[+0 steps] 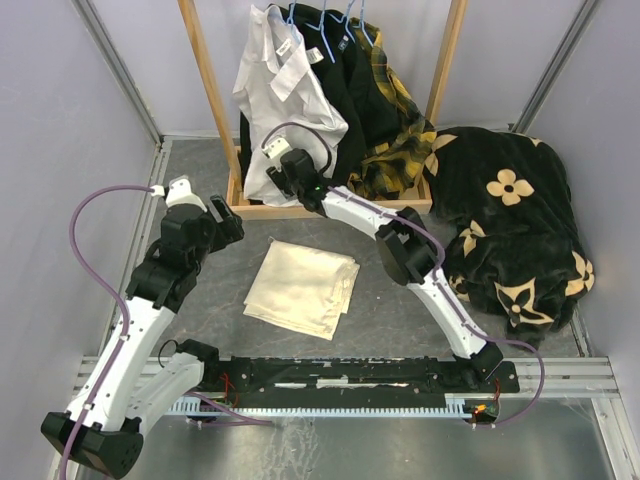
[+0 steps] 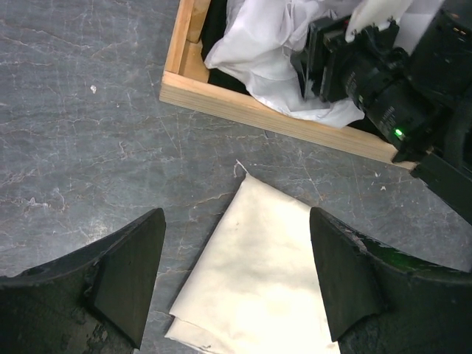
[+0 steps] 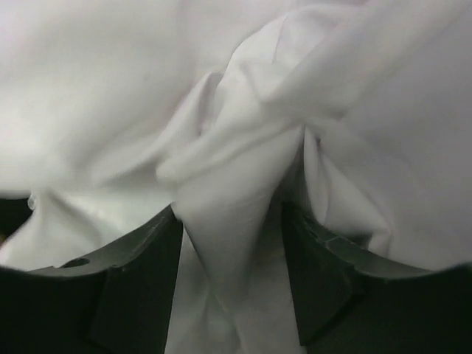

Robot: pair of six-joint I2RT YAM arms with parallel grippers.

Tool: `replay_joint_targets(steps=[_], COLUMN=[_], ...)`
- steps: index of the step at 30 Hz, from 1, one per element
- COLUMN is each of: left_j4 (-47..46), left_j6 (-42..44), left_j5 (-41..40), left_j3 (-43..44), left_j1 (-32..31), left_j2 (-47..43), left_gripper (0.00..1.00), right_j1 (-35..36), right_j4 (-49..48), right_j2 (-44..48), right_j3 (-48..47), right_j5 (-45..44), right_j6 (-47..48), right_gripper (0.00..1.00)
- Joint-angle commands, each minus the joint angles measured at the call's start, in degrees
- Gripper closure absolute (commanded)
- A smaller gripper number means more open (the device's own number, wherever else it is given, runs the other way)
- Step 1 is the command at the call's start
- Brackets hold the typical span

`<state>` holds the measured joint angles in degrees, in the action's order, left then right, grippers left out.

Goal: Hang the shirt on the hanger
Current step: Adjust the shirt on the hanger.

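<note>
The white shirt (image 1: 285, 100) hangs at the left end of the wooden rack, its neck up by the light-blue hanger (image 1: 291, 14); its hem falls into the rack's base. My right gripper (image 1: 273, 158) is pushed against the shirt's lower part. In the right wrist view its jaws (image 3: 232, 273) stand apart, open, with a loose fold of the shirt (image 3: 228, 192) lying between the fingers. My left gripper (image 1: 228, 222) hovers well above the table left of the rack, open and holding nothing (image 2: 236, 287).
A folded cream-yellow cloth (image 1: 302, 287) (image 2: 258, 273) lies mid-table under the left jaws. The wooden rack's base frame (image 1: 300, 210) (image 2: 243, 103) also holds black and yellow-plaid clothes (image 1: 385, 110) on blue hangers. A black blanket with cream flowers (image 1: 510, 230) is heaped at the right.
</note>
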<state>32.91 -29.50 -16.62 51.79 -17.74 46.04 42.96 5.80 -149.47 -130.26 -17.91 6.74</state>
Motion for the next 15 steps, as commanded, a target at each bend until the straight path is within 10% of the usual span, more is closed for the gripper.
replay_joint_targets(steps=[1, 15], left_j4=[-1.4, -0.6], left_j6=[1.0, 0.9], left_j5=[-1.0, -0.9], left_j3=[-0.4, -1.9], left_j1=[0.2, 0.2], left_j2=[-0.7, -0.3], left_gripper=[0.15, 0.13], right_j1=[1.2, 7.0], right_j4=[-7.9, -13.8], right_j2=[14.0, 39.9], right_j3=[11.2, 42.8], right_j5=[7.4, 8.0], right_j6=[3.1, 4.8], right_gripper=[0.33, 0.14])
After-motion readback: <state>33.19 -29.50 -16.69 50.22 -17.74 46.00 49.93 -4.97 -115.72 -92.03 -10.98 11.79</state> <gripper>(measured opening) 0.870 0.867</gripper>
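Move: The right hand is down at the white shirt's lower end, whose cloth lies about 1 cm ahead of its part-open fingers and 2 cm below. The rack's front board runs crosswise, its middle some 4 cm back, 10 cm right and 6 cm lower; the folded cloth lies roughly 25 cm back, 4 cm right and 8 cm below. From the left hand the shirt's lower end is about 28 cm ahead, 11 cm right and 18 cm lower. The right hand lets the shirt's lower end come free: its fingers, already partly open, spread wide as it draws straight back about 13 cm, out over the rack's front board. Level at first, the retreat soon climbs as well, to some 10 cm higher, and the wrist swings about 15 degrees counter-clockwise, leaving the open, empty fingers still facing the hanging shirt. ##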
